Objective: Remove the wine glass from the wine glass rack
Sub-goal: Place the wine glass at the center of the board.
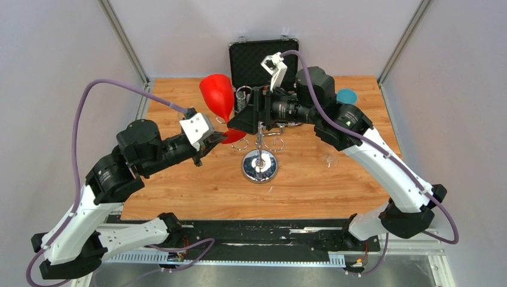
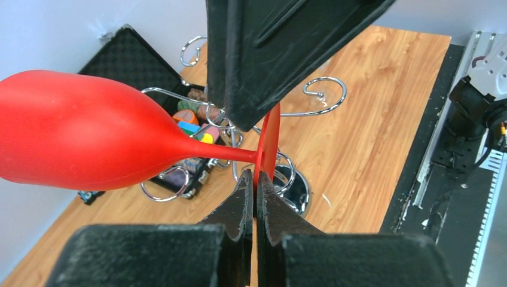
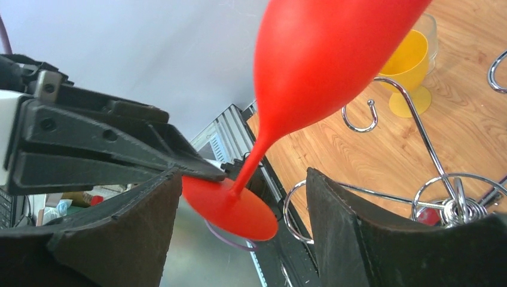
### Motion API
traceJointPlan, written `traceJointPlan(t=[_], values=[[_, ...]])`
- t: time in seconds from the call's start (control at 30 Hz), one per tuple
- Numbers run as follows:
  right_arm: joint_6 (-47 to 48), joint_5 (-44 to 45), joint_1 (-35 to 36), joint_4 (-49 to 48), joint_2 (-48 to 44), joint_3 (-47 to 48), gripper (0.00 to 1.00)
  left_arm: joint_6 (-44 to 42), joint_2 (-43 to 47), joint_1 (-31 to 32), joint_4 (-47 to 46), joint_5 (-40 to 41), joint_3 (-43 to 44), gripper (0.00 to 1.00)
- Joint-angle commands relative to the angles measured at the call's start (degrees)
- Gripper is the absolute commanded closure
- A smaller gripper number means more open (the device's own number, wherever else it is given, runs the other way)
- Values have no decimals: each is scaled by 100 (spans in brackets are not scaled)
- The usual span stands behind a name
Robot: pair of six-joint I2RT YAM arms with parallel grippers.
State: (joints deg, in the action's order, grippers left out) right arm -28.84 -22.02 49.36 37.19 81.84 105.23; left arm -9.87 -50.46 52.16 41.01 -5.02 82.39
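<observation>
The red wine glass (image 1: 216,95) is tilted, its bowl up and to the left and its round foot (image 3: 230,206) low. My left gripper (image 2: 256,182) is shut on the rim of that foot. My right gripper (image 3: 239,230) is open, with one finger (image 3: 350,233) on each side of the foot and neither touching it. The chrome wine glass rack (image 1: 259,165) stands just right of the glass. Its curled wire arms (image 2: 323,89) lie behind the foot. In the right wrist view the foot hangs apart from the wire loops (image 3: 299,203).
An open black case (image 1: 263,57) stands at the back behind the rack. A yellow glass (image 3: 409,66) stands on the wood beyond the rack, and a blue round thing (image 1: 347,95) lies at the back right. Both arms crowd the rack's top.
</observation>
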Motion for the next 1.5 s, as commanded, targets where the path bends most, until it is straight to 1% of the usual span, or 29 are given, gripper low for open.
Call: traceJointPlan(t=[0.0,0.27,0.43,0.53,0.7,0.73,0.87,0.9,0.97,1.03,1.07,1.1,1.13,1.17,1.2,1.23,1.27,1.3,1.33,1.37,1.43,1.47], values=[[-270,-62,29,-210,226,428,27,-474,253,46,-450,-5,-23,100],[-446,-310,142,-203,754,883,31,-721,329,43,-551,-197,-111,100],[-514,-449,217,-203,968,1061,40,-806,369,46,-604,-387,-204,100],[-535,-499,260,-202,1045,1112,49,-878,457,42,-710,-374,-284,100],[-552,-514,320,-202,1072,1131,72,-979,573,48,-799,-325,-378,100],[-552,-514,321,-203,1077,1139,78,-976,577,48,-795,-329,-378,100],[-553,-484,364,-210,1057,1127,98,-938,589,42,-754,-360,-389,100],[-555,-479,370,-211,1055,1116,100,-927,585,47,-745,-351,-394,100],[-545,-471,397,-212,1041,1090,100,-876,581,45,-703,-361,-405,100],[-515,-446,424,-233,1008,1051,100,-835,585,44,-673,-390,-422,95],[-495,-429,440,-251,982,1026,100,-820,587,46,-660,-392,-429,87],[-477,-414,447,-282,947,981,100,-805,600,41,-654,-401,-432,83],[-469,-395,451,-316,908,922,100,-777,608,45,-645,-402,-434,74],[-454,-377,456,-364,843,848,100,-761,640,43,-642,-419,-438,69],[-441,-357,453,-417,745,771,100,-727,668,46,-657,-429,-451,59],[-413,-312,454,-468,659,670,100,-705,719,48,-676,-452,-456,56],[-386,-278,452,-535,552,567,100,-658,747,44,-697,-458,-499,48],[-340,-250,452,-611,438,451,100,-635,811,45,-752,-492,-528,45],[-278,-209,456,-684,329,316,100,-592,850,47,-783,-520,-601,38],[-214,-144,458,-727,219,201,100,-567,927,48,-851,-523,-678,35],[-13,-29,451,-747,17,-48,100,-438,1026,46,-928,-514,-755,25],[79,27,457,-748,-96,-152,100,-347,1085,46,-946,-513,-770,23]])
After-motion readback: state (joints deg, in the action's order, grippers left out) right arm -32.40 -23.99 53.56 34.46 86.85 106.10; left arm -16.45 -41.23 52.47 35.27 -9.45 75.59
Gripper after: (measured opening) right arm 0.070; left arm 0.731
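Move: The red wine glass's stem lies about 5 cm left of the open right hand, 1 cm farther out and 1 cm lower. From the left hand, still gripping the glass's foot, the stem is some 5 cm ahead and 2 cm right. The rack's hub is roughly 9 cm right of the right hand, 4 cm ahead and 10 cm below; the yellow glass stands about 14 cm left, 14 cm ahead and 33 cm below. The right hand reaches about 5 cm left and pinches the stem; then the left fingers open, releasing the foot. ##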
